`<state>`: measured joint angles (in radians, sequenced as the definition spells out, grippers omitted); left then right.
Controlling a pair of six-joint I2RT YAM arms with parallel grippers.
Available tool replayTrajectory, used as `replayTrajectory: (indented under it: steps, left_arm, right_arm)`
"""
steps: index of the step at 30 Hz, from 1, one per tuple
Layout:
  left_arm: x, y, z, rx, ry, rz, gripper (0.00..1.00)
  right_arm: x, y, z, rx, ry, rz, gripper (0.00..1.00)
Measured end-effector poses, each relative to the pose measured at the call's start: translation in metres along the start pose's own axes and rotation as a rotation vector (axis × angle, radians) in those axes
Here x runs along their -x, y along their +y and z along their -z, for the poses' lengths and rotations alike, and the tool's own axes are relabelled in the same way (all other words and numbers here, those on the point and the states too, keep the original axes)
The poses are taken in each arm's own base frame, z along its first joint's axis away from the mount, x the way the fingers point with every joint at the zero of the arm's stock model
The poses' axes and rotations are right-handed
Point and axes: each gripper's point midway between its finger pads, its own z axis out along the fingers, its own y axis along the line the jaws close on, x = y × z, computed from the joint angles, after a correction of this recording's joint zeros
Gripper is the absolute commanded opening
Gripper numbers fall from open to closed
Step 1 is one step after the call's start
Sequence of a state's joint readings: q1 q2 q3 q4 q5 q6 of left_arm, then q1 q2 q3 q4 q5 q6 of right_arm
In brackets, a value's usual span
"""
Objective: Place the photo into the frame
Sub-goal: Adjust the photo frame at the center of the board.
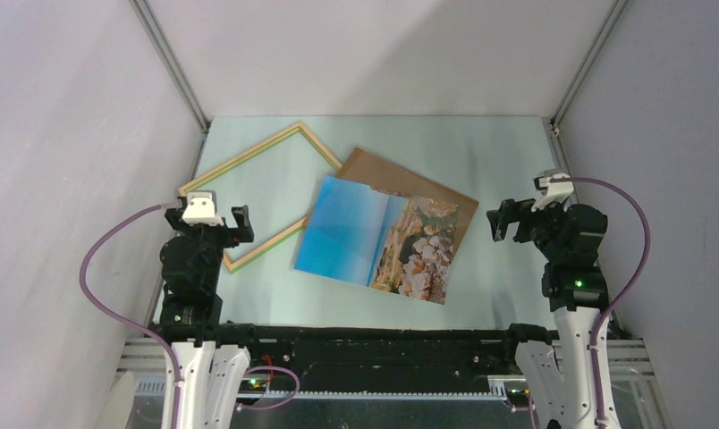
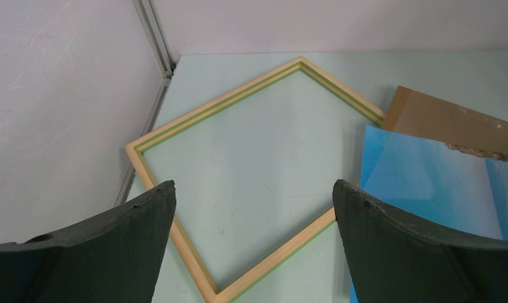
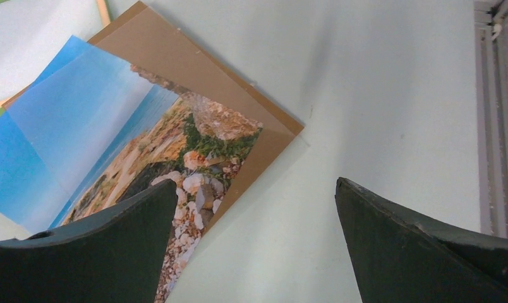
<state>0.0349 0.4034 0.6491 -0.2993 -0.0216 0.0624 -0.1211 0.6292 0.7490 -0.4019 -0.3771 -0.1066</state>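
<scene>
The frame (image 1: 240,157) lies flat at the back left of the table, pale wood up with a green edge showing, turned like a diamond. The photo (image 1: 383,237) lies picture side up in the middle, its blue sky end overlapping the frame's right rail. My left gripper (image 1: 207,225) hovers open over the frame's near corner; in the left wrist view the frame (image 2: 214,104) spreads out beyond the open gripper (image 2: 253,189) and the photo (image 2: 428,189) is at the right. My right gripper (image 1: 526,219) is open, right of the photo (image 3: 112,139), over bare table (image 3: 254,186).
A brown backing board (image 1: 410,183) lies under the photo's far half, its corner sticking out toward the right (image 3: 194,69). Grey enclosure walls stand close on the left, back and right, with a metal rail (image 3: 491,126) along the table's right edge.
</scene>
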Motion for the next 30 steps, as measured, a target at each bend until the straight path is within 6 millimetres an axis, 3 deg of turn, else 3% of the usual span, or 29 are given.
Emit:
replayTrajectory:
  steps: [11,18,28,30]
  left_arm:
    - [-0.003,-0.004,0.0,-0.035,0.01,-0.044,0.98]
    - [-0.022,-0.012,-0.014,-0.082,0.093,-0.067,0.98]
    - [-0.063,-0.021,-0.036,-0.133,0.261,-0.061,0.98]
    - [-0.061,-0.021,-0.036,-0.134,0.26,-0.061,0.98]
  right_arm:
    - [-0.018,0.038,-0.02,0.163,0.095,0.069,1.0]
    - [-0.043,0.096,-0.04,0.344,0.182,0.226,1.0]
    - [-0.113,0.21,-0.068,0.598,0.3,0.595,1.0]
    - [-0.121,0.222,-0.074,0.62,0.313,0.627,1.0]
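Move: The photo's middle lies about 25 cm to the right hand's left, almost level with it and some 21 cm below. The brown board under it is centred about 22 cm left and 5 cm ahead of that hand, at the same depth. From the left hand, the wooden frame's middle is roughly 12 cm ahead, 3 cm right and 23 cm down; the photo is some 30 cm to its right and level with it. Swing the open right gripper left and down over the photo, slowly at first and then fast, about 23 cm across and half as far down, turning it some 45 degrees counter-clockwise and tipping the fingers further down. Meanwhile lower the open left gripper about 6 cm and ease it half as far forward towards the frame, tilting its fingers down some 15 degrees. ##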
